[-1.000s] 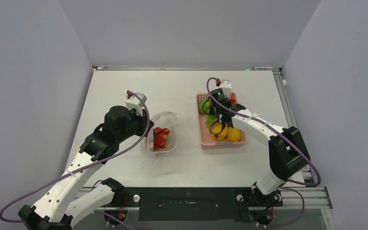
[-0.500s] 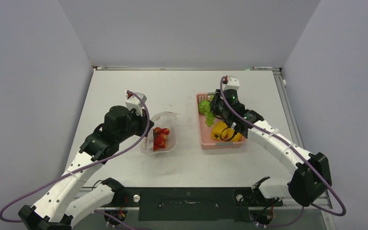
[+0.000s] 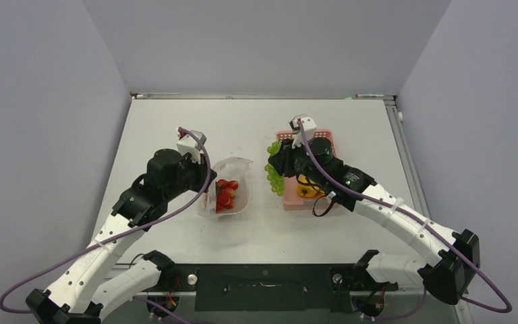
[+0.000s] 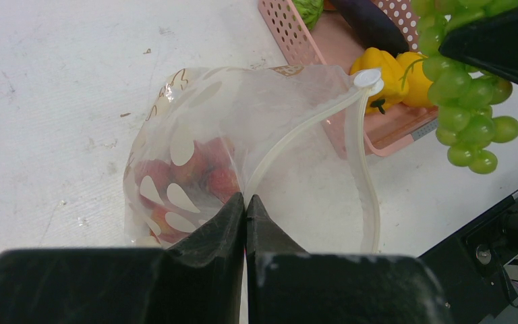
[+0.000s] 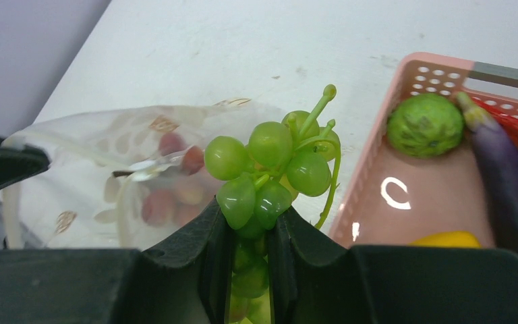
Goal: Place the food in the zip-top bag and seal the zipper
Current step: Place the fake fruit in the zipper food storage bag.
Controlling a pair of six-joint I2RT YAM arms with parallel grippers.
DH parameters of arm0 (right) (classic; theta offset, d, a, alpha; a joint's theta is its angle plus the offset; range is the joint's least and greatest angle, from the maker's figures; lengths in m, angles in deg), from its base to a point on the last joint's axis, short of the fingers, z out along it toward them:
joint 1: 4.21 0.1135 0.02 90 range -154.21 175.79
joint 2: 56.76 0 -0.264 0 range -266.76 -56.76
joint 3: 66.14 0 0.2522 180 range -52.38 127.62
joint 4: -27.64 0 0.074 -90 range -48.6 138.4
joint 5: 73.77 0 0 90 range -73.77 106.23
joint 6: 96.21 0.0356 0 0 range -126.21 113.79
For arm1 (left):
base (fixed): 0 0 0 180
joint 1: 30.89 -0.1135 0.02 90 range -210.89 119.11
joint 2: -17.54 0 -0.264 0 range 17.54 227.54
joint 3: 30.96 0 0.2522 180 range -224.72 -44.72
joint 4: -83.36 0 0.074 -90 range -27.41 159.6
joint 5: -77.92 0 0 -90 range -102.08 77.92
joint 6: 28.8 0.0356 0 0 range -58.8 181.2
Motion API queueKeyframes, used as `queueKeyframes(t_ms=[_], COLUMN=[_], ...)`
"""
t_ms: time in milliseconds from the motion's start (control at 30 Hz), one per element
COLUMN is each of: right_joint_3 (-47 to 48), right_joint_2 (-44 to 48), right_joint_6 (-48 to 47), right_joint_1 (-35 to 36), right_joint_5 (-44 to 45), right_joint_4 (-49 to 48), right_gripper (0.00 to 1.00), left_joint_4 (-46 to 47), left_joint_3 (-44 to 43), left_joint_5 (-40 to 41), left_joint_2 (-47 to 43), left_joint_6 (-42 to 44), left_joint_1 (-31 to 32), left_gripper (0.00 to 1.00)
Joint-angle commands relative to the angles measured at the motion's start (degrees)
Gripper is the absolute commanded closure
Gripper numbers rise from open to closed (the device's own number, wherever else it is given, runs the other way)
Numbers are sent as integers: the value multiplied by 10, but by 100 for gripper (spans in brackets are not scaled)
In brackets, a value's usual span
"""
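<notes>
My left gripper (image 4: 245, 202) is shut on the rim of the zip-top bag (image 4: 202, 142), where the pale zipper (image 4: 351, 101) starts. It holds the mouth open, with the red pieces (image 3: 226, 194) inside. Shut on the green grapes (image 5: 270, 169), my right gripper (image 5: 249, 229) hangs them above the table between the bag (image 3: 233, 182) and the pink basket (image 3: 313, 204). In the basket lie a green round fruit (image 5: 425, 125), a purple eggplant (image 5: 506, 175) and a yellow pepper (image 4: 394, 74).
The pink slatted basket (image 5: 438, 71) stands right of the bag, its left wall close to the hanging grapes (image 3: 274, 172). My right arm (image 3: 391, 209) reaches over the basket from the right. Grey walls enclose the white table (image 3: 175, 121).
My right gripper has lifted the grapes out of the basket and carried them left, past the basket's left wall toward the bag. The left arm and bag have not moved.
</notes>
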Motion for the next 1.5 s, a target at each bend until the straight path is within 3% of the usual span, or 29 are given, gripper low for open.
queueKeyframes(t_ms=[0,200,367,667,1467], right_joint_3=[24,28,55,100,168], right_joint_2=[31,27,3,-62,-188], right_joint_6=[-12,-10,-23,-36,53], right_joint_1=[15,39,104,174,171], right_joint_5=[-65,-170,-188,-135,-16], right_joint_4=[-48,-87,-107,-110,-13], right_gripper=[95,95,95,95,93], left_joint_4=[30,30,30,29,33], left_joint_3=[-6,-6,-6,-6,-5], left_joint_5=[-9,-12,-13,-14,-18], left_joint_2=[-7,-6,-5,-6,-14], left_joint_6=[-2,-2,-2,-2,-3], left_joint_1=[-4,-5,-5,-6,-8], left_gripper=[100,100,100,100,100])
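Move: Some 15 cm to the right hand's left, about 7 cm nearer the base and 9 cm lower, stands the middle of the open bag for the grapes it already holds. Strawberries lie inside, roughly 16 cm left, 7 cm back and 15 cm below that hand. The basket is about 13 cm right, 2 cm ahead and 20 cm below. From the left hand, pinching the bag's rim, the bag's middle is some 4 cm right, 1 cm back and 9 cm down. Carrying the grapes in an unchanged grip, the right hand swings back and left about 15 cm towards the bag, rising some 6 cm and turning about 30 degrees counter-clockwise. Then it sinks roughly as much while easing forward and a little left, turning part-way back, to bring the stem end into the mouth. The left hand stays put, still pinching the rim. ##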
